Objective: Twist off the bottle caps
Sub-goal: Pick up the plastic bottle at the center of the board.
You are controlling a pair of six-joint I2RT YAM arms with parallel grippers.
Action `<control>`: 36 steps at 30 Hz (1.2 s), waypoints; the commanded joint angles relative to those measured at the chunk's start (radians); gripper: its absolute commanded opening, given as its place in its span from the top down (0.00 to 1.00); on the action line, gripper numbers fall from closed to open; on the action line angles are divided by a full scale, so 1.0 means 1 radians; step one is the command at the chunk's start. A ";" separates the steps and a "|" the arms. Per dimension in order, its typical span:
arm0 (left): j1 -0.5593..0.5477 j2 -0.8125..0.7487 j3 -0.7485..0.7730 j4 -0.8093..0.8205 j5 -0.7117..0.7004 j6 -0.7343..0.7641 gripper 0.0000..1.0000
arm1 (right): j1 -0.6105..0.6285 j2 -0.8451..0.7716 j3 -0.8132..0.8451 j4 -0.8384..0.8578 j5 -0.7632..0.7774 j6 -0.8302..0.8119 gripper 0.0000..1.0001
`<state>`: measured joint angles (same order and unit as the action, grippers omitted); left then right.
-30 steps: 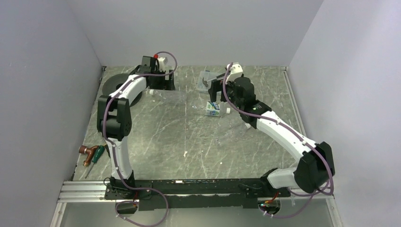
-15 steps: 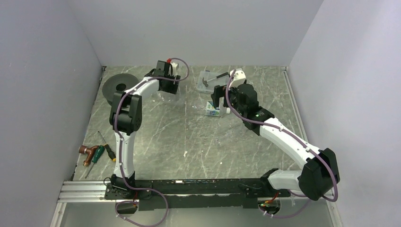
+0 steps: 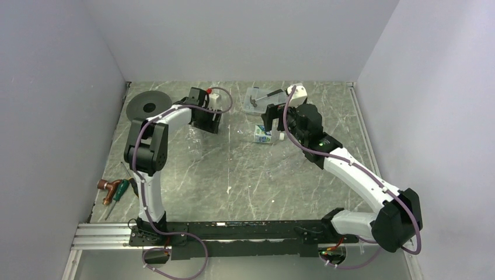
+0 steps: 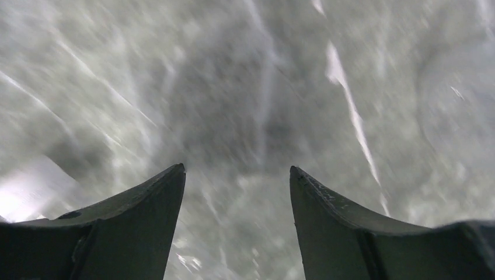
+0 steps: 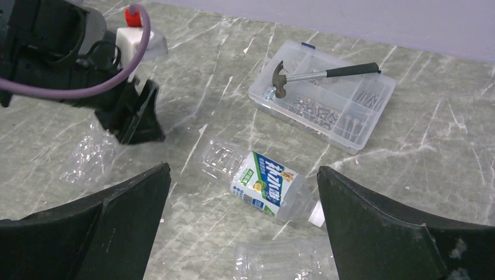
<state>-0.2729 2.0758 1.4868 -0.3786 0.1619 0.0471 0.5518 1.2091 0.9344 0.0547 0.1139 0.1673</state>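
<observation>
A short bottle (image 5: 262,184) with a blue-and-white label lies on its side, its white cap (image 5: 317,214) pointing right. My right gripper (image 5: 242,168) hovers open above it, touching nothing; from above it (image 3: 269,122) sits just behind this bottle (image 3: 262,135). A clear bottle (image 5: 280,256) lies nearer, and a crumpled clear bottle (image 5: 87,157) lies left. My left gripper (image 5: 137,125) points down at the table beside that crumpled bottle's back end. Its own view is smeared; the left gripper (image 4: 236,169) shows a gap between the fingers. I cannot tell whether plastic is between them.
A clear compartment tray (image 5: 350,146) of screws stands at the back with a hammer (image 5: 327,73) lying across it. A black disc (image 3: 146,106) lies at the back left. Screwdrivers and a brown fitting (image 3: 117,189) lie by the left wall.
My left arm moved toward the front of the table and came down toward the crumpled bottle, and its jaws narrowed from wide apart. The right gripper barely moved and stayed wide open.
</observation>
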 commanded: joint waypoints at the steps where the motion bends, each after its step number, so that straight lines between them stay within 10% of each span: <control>1: -0.025 -0.177 -0.050 -0.104 0.125 0.030 0.23 | 0.006 -0.029 0.006 0.042 -0.011 0.004 0.00; 4: -0.025 -0.294 -0.034 -0.145 0.017 0.025 0.01 | 0.006 -0.032 0.004 0.043 -0.014 0.007 0.00; 16: -0.014 -0.371 0.006 -0.362 -0.312 0.030 0.01 | 0.007 -0.051 -0.011 0.041 -0.034 0.019 0.00; 36: 0.107 -0.245 -0.142 -0.292 -0.106 -0.105 0.01 | 0.015 -0.087 -0.071 0.059 -0.047 0.035 0.00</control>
<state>-0.1616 1.8011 1.3750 -0.6914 -0.0208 -0.0074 0.5602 1.1435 0.8722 0.0551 0.0753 0.1875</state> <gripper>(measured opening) 0.994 0.997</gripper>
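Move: The clear plastic bottle lies on the table with its middle about 8 cm to the left of the left hand and 6 cm back, at roughly the hand's height, its capped neck pointing outward. The black spool stands some 26 cm left of the left hand and 10 cm ahead; the labelled bottle lies about 25 cm to its right, 2 cm back. From the right hand, the clear plastic bottle is some 35 cm left, 4 cm ahead and 23 cm below. Back about 4 cm, low over the table, then steeply up nearly 20 cm, the left hand backs out while its fingers spread from partly to fully open. It then swings some 10 cm left and sinks again towards the clear plastic bottle, turning about 15 degrees counter-clockwise to line up over the body, the open fingers to either side and still above it. ##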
